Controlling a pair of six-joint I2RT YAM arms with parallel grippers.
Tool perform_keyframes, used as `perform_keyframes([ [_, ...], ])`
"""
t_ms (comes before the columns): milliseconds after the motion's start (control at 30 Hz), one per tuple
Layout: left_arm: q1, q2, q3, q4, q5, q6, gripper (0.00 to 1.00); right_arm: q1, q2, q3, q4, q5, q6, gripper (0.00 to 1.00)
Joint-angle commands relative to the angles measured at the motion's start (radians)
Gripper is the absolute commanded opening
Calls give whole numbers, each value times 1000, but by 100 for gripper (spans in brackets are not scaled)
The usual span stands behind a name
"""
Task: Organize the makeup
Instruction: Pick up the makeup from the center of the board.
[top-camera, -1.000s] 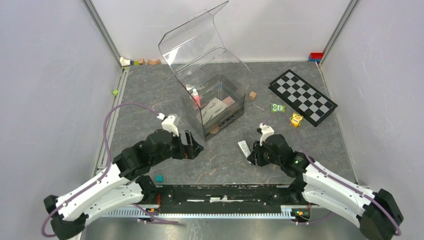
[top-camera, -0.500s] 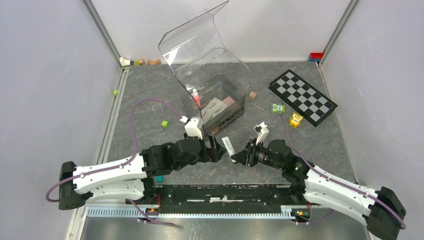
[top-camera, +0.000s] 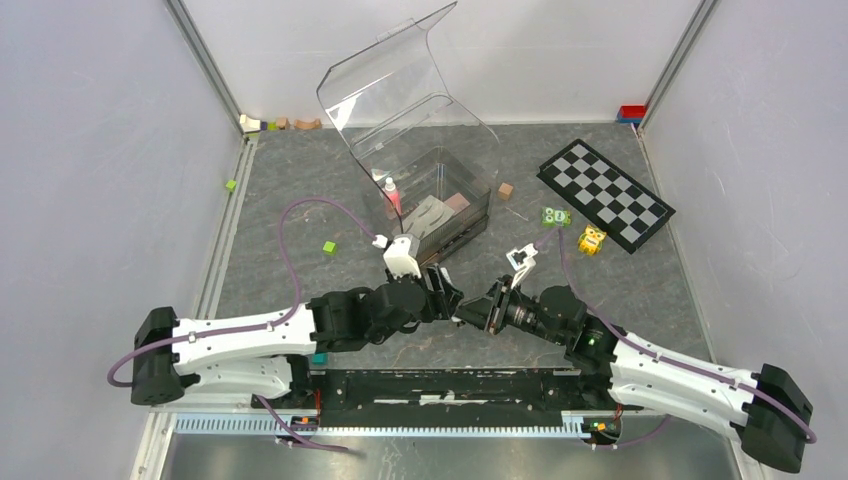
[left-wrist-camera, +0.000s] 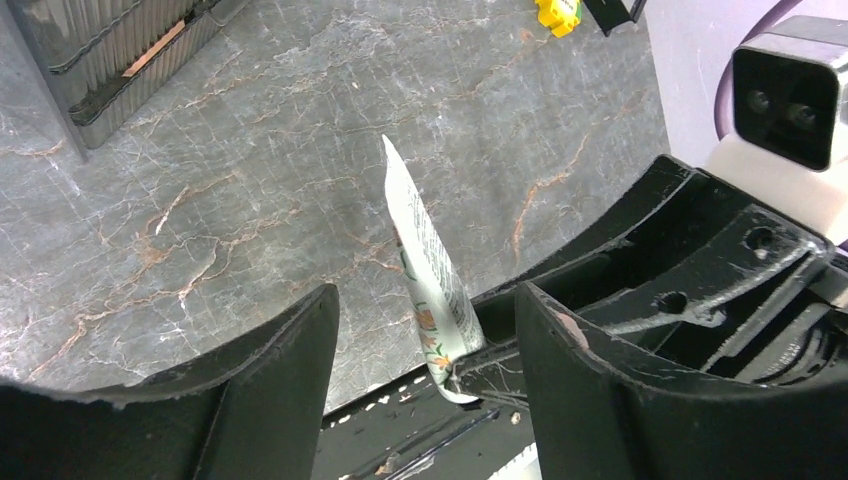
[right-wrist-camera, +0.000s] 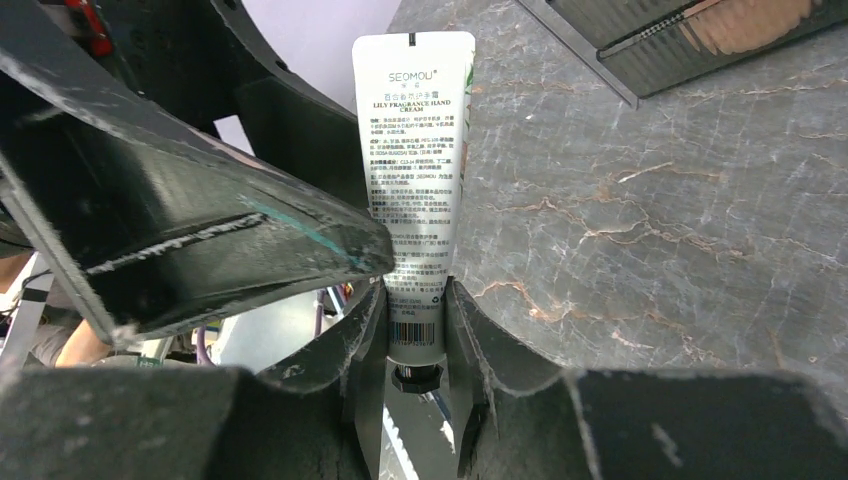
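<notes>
A white hand-cream tube (right-wrist-camera: 413, 150) with a black cap is pinched at its cap end by my right gripper (right-wrist-camera: 415, 290), which is shut on it and holds it above the table. My left gripper (left-wrist-camera: 425, 300) faces it with its jaws open on either side of the tube (left-wrist-camera: 425, 260), a gap showing on both sides. In the top view the left gripper (top-camera: 450, 300) and the right gripper (top-camera: 478, 315) meet tip to tip in front of the clear organizer box (top-camera: 470, 190). Inside the box a pink tube (top-camera: 392, 195) stands among other makeup.
The box's clear lid (top-camera: 400, 80) stands open at the back. A checkerboard (top-camera: 604, 195), a green die (top-camera: 556, 216), a yellow toy (top-camera: 593, 240) and a brown cube (top-camera: 506, 190) lie to the right. A green cube (top-camera: 329, 248) lies left, a teal cube (top-camera: 319, 357) near the bases.
My left arm swung right to meet the right gripper. The right gripper lifted the tube and turned it toward the left one. The left jaws have narrowed around the tube.
</notes>
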Motion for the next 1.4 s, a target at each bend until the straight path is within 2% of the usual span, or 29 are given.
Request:
perform_keyframes([
  [0, -11, 9, 34, 52, -68, -49, 71, 18, -11, 53, 60, 35, 6, 30],
  [233, -11, -10, 20, 66, -107, -53, 63, 46, 1, 60, 64, 36, -6, 31],
  [533, -11, -2, 2, 104, -84, -46, 33, 70, 1, 63, 50, 40, -17, 31],
  [667, -11, -10, -6, 107, -82, -41, 26, 74, -8, 59, 42, 45, -22, 33],
  [800, -11, -26, -21, 130, -62, -6, 22, 76, -25, 76, -28, 63, -66, 48],
  [967, -11, -64, -50, 155, -26, 59, 17, 76, -89, 124, -166, 114, -158, 60],
  [1067, -11, -100, -66, 200, 54, 173, 16, 76, -124, 185, -282, 143, -276, 62],
  [1167, -11, -126, -75, 274, 260, 352, 19, 75, -155, 226, -345, 118, -409, 64],
  [1267, -11, -143, -58, 275, 464, 478, 20, 75, -162, 285, -386, 42, -538, 64],
  [1367, -10, -161, -54, 273, 586, 543, 20, 75, -156, 355, -405, -91, -630, 65],
])
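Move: The white hand-cream tube, still pinched near its cap by the right hand, stands between the open left fingers: its middle is about 2 cm ahead of the left hand and 1 cm to its right, at the same height. From the right hand it is some 4 cm ahead, 2 cm left and 1 cm up. The open clear box sits about 18 cm ahead of the left hand, 3 cm left and 12 cm lower; the green cube lies 11 cm ahead, 22 cm left and 17 cm below. The tube is passed from right to left: the right hand eases it about 1 cm back, left and up while the left fingers close and pinch its middle. Then the right fingers open and let go, that hand rising about 7 cm with its fingertips tipping up. The left keeps its pinch, drawing back some 5 cm and up 4, a little right, turning about 25 degrees clockwise. ##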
